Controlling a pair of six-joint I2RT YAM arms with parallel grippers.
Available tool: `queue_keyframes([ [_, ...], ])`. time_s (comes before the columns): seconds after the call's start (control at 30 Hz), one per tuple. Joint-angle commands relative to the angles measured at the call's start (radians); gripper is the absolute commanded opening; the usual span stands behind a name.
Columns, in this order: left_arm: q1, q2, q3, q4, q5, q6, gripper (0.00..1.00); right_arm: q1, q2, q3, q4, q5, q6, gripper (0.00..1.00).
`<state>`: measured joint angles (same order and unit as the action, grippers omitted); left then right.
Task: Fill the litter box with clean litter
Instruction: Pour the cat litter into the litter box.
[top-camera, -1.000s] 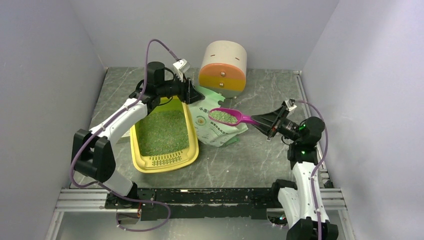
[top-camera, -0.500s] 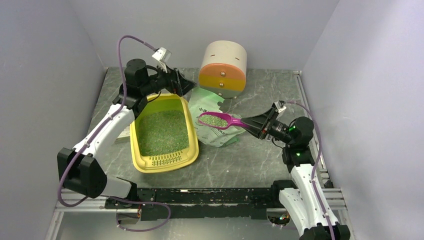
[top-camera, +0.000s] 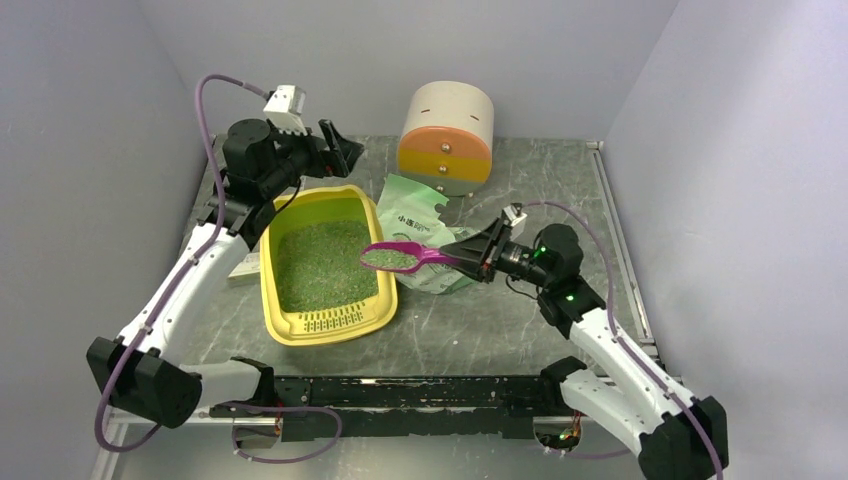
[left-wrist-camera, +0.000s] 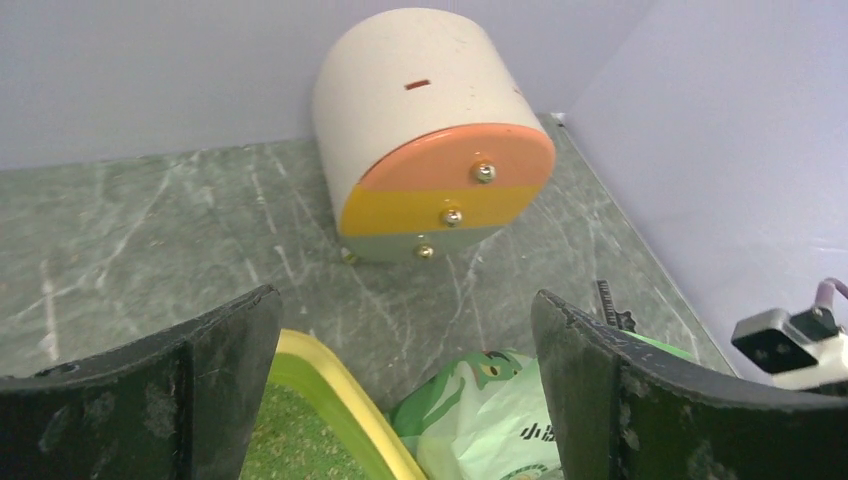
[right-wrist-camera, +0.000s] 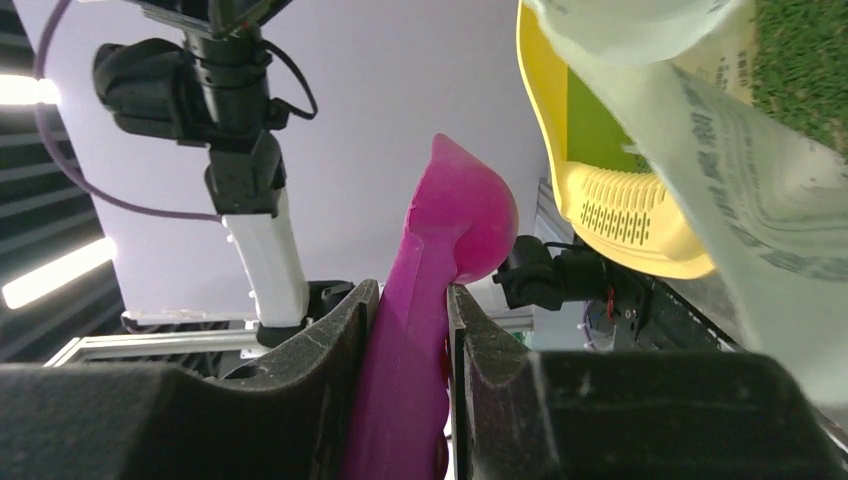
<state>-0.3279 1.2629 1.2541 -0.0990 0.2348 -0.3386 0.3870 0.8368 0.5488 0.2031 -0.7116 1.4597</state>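
Note:
The yellow litter box (top-camera: 268, 290) lies left of centre, its grille end towards me, with a bed of greenish-grey clean litter (top-camera: 320, 265) inside. My right gripper (top-camera: 465, 255) is shut on the handle of a magenta scoop (top-camera: 395, 257). The scoop's bowl carries litter and hangs level over the box's right rim. In the right wrist view the scoop (right-wrist-camera: 455, 220) is pinched in the right gripper (right-wrist-camera: 412, 300). My left gripper (top-camera: 340, 150) hovers open and holds nothing above the box's far corner. In its own view the left gripper (left-wrist-camera: 405, 300) frames the box rim (left-wrist-camera: 340, 400).
A pale green printed bag (top-camera: 415, 215) lies slumped just right of the box, under the scoop's handle. A round beige-orange-yellow drawer cabinet (top-camera: 447, 135) stands at the back centre. Grey walls close off the table on three sides.
My left gripper opened, rose and pulled back to the left, away from the bag. My right arm carried the loaded scoop leftwards from over the bag to the box's right rim.

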Motion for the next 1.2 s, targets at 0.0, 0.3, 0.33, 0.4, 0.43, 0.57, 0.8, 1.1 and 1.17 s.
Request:
queue_keyframes([
  [0.0,0.007,-0.046,0.052,-0.119,-0.196,-0.02,0.98,0.146,0.045,0.066,0.028,0.205,-0.049,0.0],
  [0.3,0.007,-0.069,0.117,-0.241,-0.37,-0.004,0.98,0.457,0.239,0.212,-0.028,0.528,-0.142,0.0],
  [0.33,0.006,-0.07,0.119,-0.246,-0.379,-0.005,0.98,0.482,0.263,0.238,-0.051,0.555,-0.153,0.0],
  [0.4,0.003,-0.072,0.121,-0.251,-0.393,-0.007,0.98,0.525,0.309,0.289,-0.09,0.613,-0.18,0.0],
  [0.43,0.0,-0.073,0.122,-0.253,-0.401,-0.006,0.98,0.542,0.331,0.311,-0.105,0.638,-0.19,0.0],
  [0.57,-0.014,-0.08,0.115,-0.258,-0.426,0.011,0.98,0.587,0.404,0.384,-0.147,0.705,-0.211,0.0],
  [0.8,-0.038,-0.09,0.114,-0.272,-0.479,0.035,0.98,0.631,0.522,0.54,-0.251,0.773,-0.274,0.0],
  [1.1,-0.071,-0.086,0.117,-0.274,-0.516,0.058,0.98,0.633,0.618,0.677,-0.294,0.903,-0.314,0.0],
  [1.17,-0.078,-0.088,0.113,-0.275,-0.522,0.053,0.98,0.633,0.649,0.701,-0.287,0.916,-0.313,0.0],
])
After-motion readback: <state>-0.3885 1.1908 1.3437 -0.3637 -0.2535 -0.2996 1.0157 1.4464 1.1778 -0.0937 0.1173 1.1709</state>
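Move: Ahead and to the left of the right hand, which already holds the loaded purple scoop, lies the litter box, its middle about 27 cm left, 13 cm farther out and 25 cm lower. The litter bag stands nearer, some 10 cm ahead and 5 cm left, its middle 18 cm below. A small white box lies about 46 cm left and 13 cm ahead, 26 cm down. From the left hand, the litter box is about 7 cm left, 5 cm back and 33 cm below. Carrying the scoop left about 17 cm, the right hand brings it over the litter in the box, then edges forward as the sideways travel slows; the wrist tips the scoop end down some 25 degrees and the fingers keep their hold on the handle. The empty left hand, already open, swings about 7 cm left, away from the bag, turning counter-clockwise. ##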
